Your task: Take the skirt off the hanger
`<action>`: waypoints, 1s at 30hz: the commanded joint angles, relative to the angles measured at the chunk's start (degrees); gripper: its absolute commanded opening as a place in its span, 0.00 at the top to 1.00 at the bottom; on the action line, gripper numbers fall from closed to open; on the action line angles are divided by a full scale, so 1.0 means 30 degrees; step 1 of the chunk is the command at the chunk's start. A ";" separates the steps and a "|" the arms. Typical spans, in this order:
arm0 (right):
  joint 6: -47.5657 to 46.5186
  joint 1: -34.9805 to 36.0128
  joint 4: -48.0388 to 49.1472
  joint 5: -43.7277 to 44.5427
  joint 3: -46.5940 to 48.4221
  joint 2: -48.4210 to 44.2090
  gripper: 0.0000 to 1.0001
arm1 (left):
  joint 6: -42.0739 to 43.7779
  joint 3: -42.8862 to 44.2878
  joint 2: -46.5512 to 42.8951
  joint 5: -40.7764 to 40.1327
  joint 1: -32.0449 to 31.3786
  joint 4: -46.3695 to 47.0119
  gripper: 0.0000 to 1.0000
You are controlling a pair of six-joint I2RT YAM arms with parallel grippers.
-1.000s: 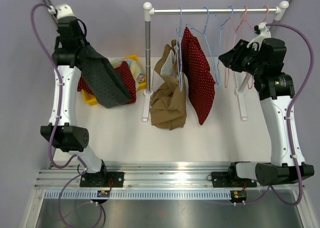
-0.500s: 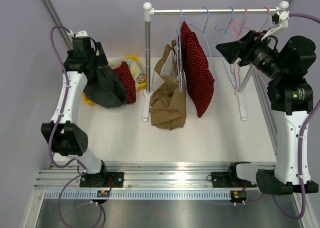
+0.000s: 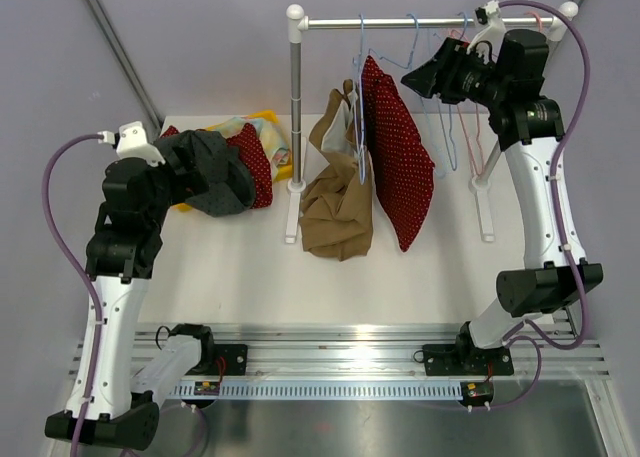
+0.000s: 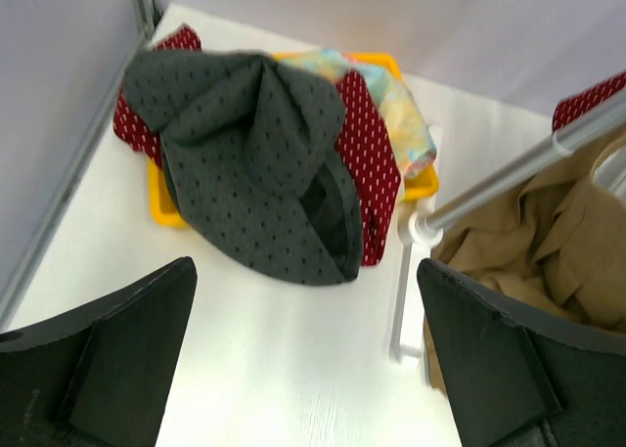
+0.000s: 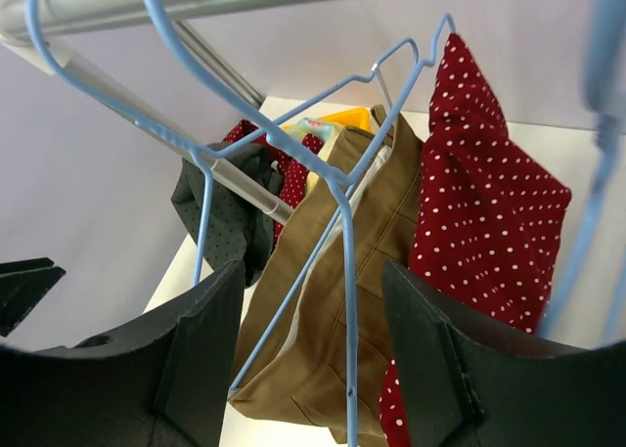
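A red white-dotted skirt and a tan skirt hang on blue hangers from the rail. Both show in the right wrist view, red and tan. A grey dotted skirt lies heaped on the yellow bin. My left gripper is open and empty just in front of that grey skirt. My right gripper is open, high by the rail. A bare blue hanger wire runs between its fingers, and no contact shows.
The white rack post and its foot stand beside the bin. Another red dotted garment lies in the yellow bin. Several empty blue and pink hangers hang at the rail's right end. A grey wall rises on the left.
My left gripper lowered the grey skirt onto the bin, let it go and drew back. My right gripper rose and moved left along the rail to the blue hangers.
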 commanded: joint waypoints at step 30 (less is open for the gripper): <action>-0.0188 0.1786 -0.0792 0.1545 0.1348 -0.0427 1.00 | 0.0304 0.0471 -0.0845 0.3680 -0.2187 -0.0423 0.01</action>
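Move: The near, hanging arm of the blue hanger carrying the red dotted skirt is right in front of my open right hand, about 1 cm ahead, 3 cm left and 6 cm lower. The red skirt hangs roughly 6 cm ahead, level sideways, 15 cm below; the brown skirt is about 4 cm ahead, 11 cm left; an empty blue hanger is some 3 cm ahead, 6 cm right. From my left hand, that hanger arm lies about 14 cm ahead, 34 cm right. With my right hand I sink about 6 cm while easing some 3 cm left, the fingers tipping a little downward, and close them until they pinch the red skirt's blue hanger by its near arm; then I start lifting slightly. My empty left hand stays open by the basket, settles a little lower and back, then swings about 3 cm right, turning clockwise. ##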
